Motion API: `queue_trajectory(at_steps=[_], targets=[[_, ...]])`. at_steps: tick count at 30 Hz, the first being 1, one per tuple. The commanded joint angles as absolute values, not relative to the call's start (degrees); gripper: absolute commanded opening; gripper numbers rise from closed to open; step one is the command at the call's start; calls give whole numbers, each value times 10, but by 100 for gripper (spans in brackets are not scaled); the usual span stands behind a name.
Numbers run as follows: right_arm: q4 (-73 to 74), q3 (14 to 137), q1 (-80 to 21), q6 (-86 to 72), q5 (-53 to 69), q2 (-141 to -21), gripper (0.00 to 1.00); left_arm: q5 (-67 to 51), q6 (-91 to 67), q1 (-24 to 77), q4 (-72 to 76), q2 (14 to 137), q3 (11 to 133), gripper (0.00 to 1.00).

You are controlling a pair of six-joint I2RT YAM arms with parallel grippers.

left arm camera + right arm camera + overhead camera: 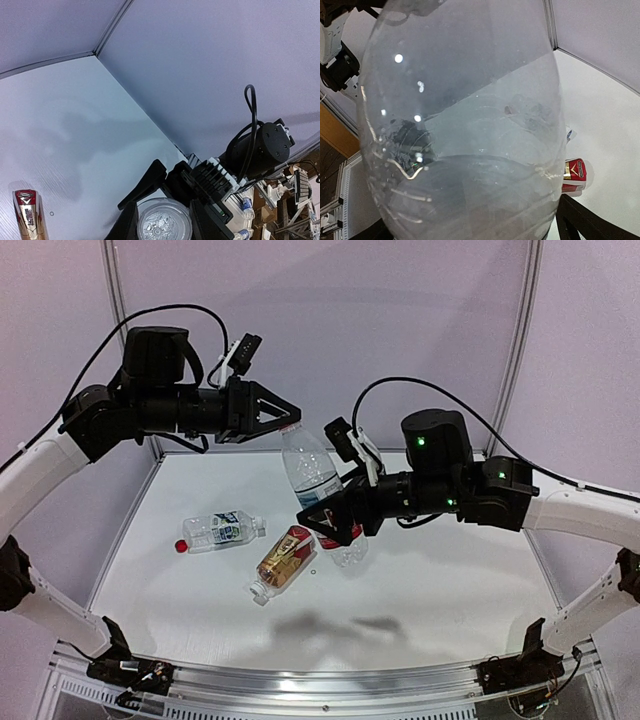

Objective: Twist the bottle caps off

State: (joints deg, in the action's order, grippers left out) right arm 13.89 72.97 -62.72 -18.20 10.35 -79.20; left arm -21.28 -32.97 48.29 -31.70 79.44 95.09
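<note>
A clear bottle point(312, 472) with a blue-white-red label hangs tilted in the air above the table. My left gripper point(290, 423) is shut on its whitish bottle cap point(291, 427). In the left wrist view the round top point(164, 222) sits between the two black fingers point(120, 226). My right gripper point(335, 528) stands open around the bottle's lower body. That body point(465, 140) fills the right wrist view, and one finger point(572, 220) stands just off its side. A clear bottle with a green-blue label point(225, 530) and a red cap point(183, 546) lies on the table. An amber bottle point(285, 558) with a whitish cap point(256, 592) lies beside it.
The white table point(440, 590) has a raised rim and white walls behind it. The amber bottle's red-gold label also shows in the wrist views point(29, 215) point(575, 172). A tiny ring point(313, 572) lies near the amber bottle. Both arm bases sit at the near edge.
</note>
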Motion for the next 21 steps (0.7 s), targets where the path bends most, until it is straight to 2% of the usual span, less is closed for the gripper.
queue_trajectory(at_steps=[1, 8, 14, 21], targets=[[154, 735, -626, -191, 75, -787, 99, -185, -317, 474, -345, 780, 964, 7], [159, 742, -627, -187, 35, -765, 99, -119, -289, 450, -394, 755, 965, 6], [182, 749, -626, -179, 4, -753, 99, 26, -235, 416, -467, 743, 994, 4], [196, 726, -626, -172, -63, -729, 99, 167, -161, 351, -465, 740, 987, 0]])
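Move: The left hand already holds the uncapped bottle by its neck. The blue-label bottle beneath its way lies about 11 cm ahead, 19 cm left and 40 cm below; the red cap 6 cm ahead, 28 cm left and 42 cm below; the gold bottle 2 cm ahead, 4 cm left and 40 cm below. From the open right hand, around the held bottle's body, the blue-label bottle is roughly 15 cm ahead, 24 cm left and 29 cm below. Keeping its neck grip, left hand swings the bottle some 13 cm left and forward; right hand withdraws rightward. ##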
